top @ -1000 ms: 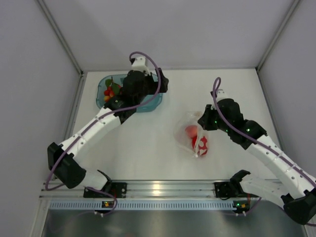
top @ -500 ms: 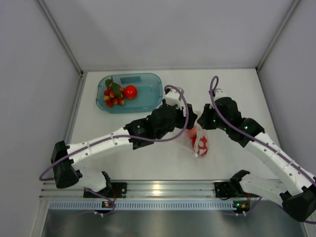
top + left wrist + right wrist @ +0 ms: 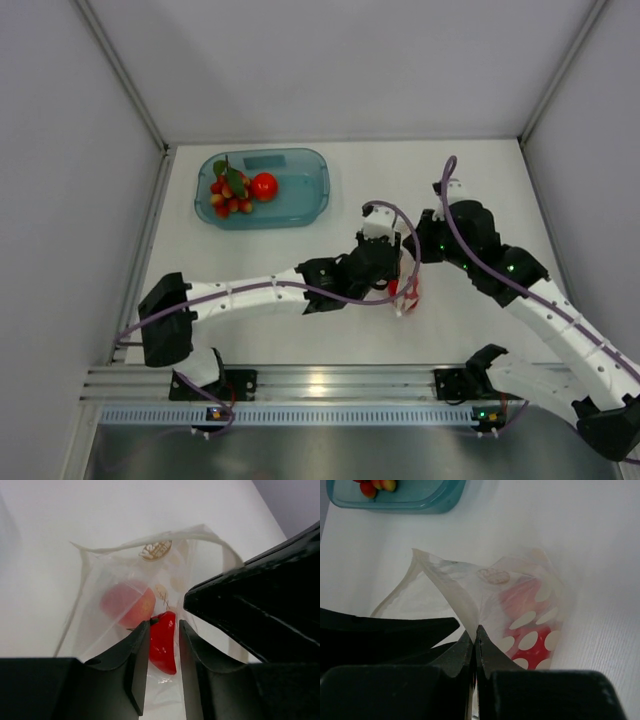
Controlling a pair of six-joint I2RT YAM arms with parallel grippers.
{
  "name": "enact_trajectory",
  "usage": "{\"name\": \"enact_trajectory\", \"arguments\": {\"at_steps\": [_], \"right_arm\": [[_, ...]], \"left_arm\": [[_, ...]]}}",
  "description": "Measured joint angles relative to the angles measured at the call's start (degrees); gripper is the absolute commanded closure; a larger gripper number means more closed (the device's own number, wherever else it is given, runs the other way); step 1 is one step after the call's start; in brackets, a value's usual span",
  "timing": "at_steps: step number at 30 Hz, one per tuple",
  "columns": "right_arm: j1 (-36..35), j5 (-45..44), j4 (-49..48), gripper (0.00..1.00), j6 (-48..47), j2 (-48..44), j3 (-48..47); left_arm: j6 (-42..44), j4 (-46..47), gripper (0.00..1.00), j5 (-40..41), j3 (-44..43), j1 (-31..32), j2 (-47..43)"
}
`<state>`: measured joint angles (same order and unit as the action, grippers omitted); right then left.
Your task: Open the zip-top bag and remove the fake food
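Observation:
The clear dotted zip-top bag [image 3: 409, 292] lies right of centre with its mouth held up. My right gripper [image 3: 476, 629] is shut on the bag's [image 3: 540, 605] upper edge strip. My left gripper [image 3: 164, 630] is at the bag's mouth, its jaws narrowing short of a red bell pepper [image 3: 164, 645]. Neither finger touches the pepper, which shows between them. A pink peach [image 3: 125, 605] lies just beyond. In the top view the left gripper [image 3: 399, 276] sits beside the right gripper [image 3: 416, 251].
A translucent teal tray [image 3: 310, 200] stands at the back left, holding a red berry cluster with green leaves [image 3: 226, 192] and a round red tomato [image 3: 264, 186]. Its corner [image 3: 420, 502] shows in the right wrist view. Grey walls close in both sides and the back.
My left arm swung from the tray, where the tomato now lies, across to the bag and came to its mouth, its jaws narrowing short of the pepper. The right gripper kept its hold on the bag edge.

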<state>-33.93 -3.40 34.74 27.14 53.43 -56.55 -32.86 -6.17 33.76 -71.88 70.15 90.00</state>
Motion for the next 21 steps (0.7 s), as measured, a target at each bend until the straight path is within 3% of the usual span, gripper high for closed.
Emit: {"name": "enact_trajectory", "arguments": {"at_steps": [5,14,21], "right_arm": [[0.0,-0.9,-1.5,1.00,0.1,-1.6,1.6],[0.4,-6.9,-0.5,1.00,-1.2,-1.8,2.9],[3.5,-8.3,0.5,1.00,-3.7,-0.1,2.9]], "left_arm": [[-2.7,1.0,0.73,-0.4,0.0,0.0,7.0],[-5.7,1.1,1.00,-1.1,0.2,0.0,12.7],[-5.0,1.6,1.00,-3.3,0.9,0.1,12.7]]}}
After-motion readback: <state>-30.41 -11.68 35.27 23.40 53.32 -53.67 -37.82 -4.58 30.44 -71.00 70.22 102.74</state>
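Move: The red fake fruit in the bag lies about 4 cm ahead of my left fingertips, 4 cm to their right and some 10 cm below. The peach beside it is roughly 8 cm ahead, 2 cm right and 9 cm below them; the bag rim pinched in my right fingers is about level in height, 1 cm ahead and 3 cm right. From my right hand, the red fruit lies 2 cm ahead, 2 cm right and 10 cm below. I drop my left hand about 10 cm through the bag's mouth towards the red fruit, edging a little right, and shut the part-open fingers completely at the bottom, tips close to the fruit. My right hand keeps its pinch on the rim and, once the left is well down, draws it some 4 cm right and slightly forward and down, turning a little clockwise. ##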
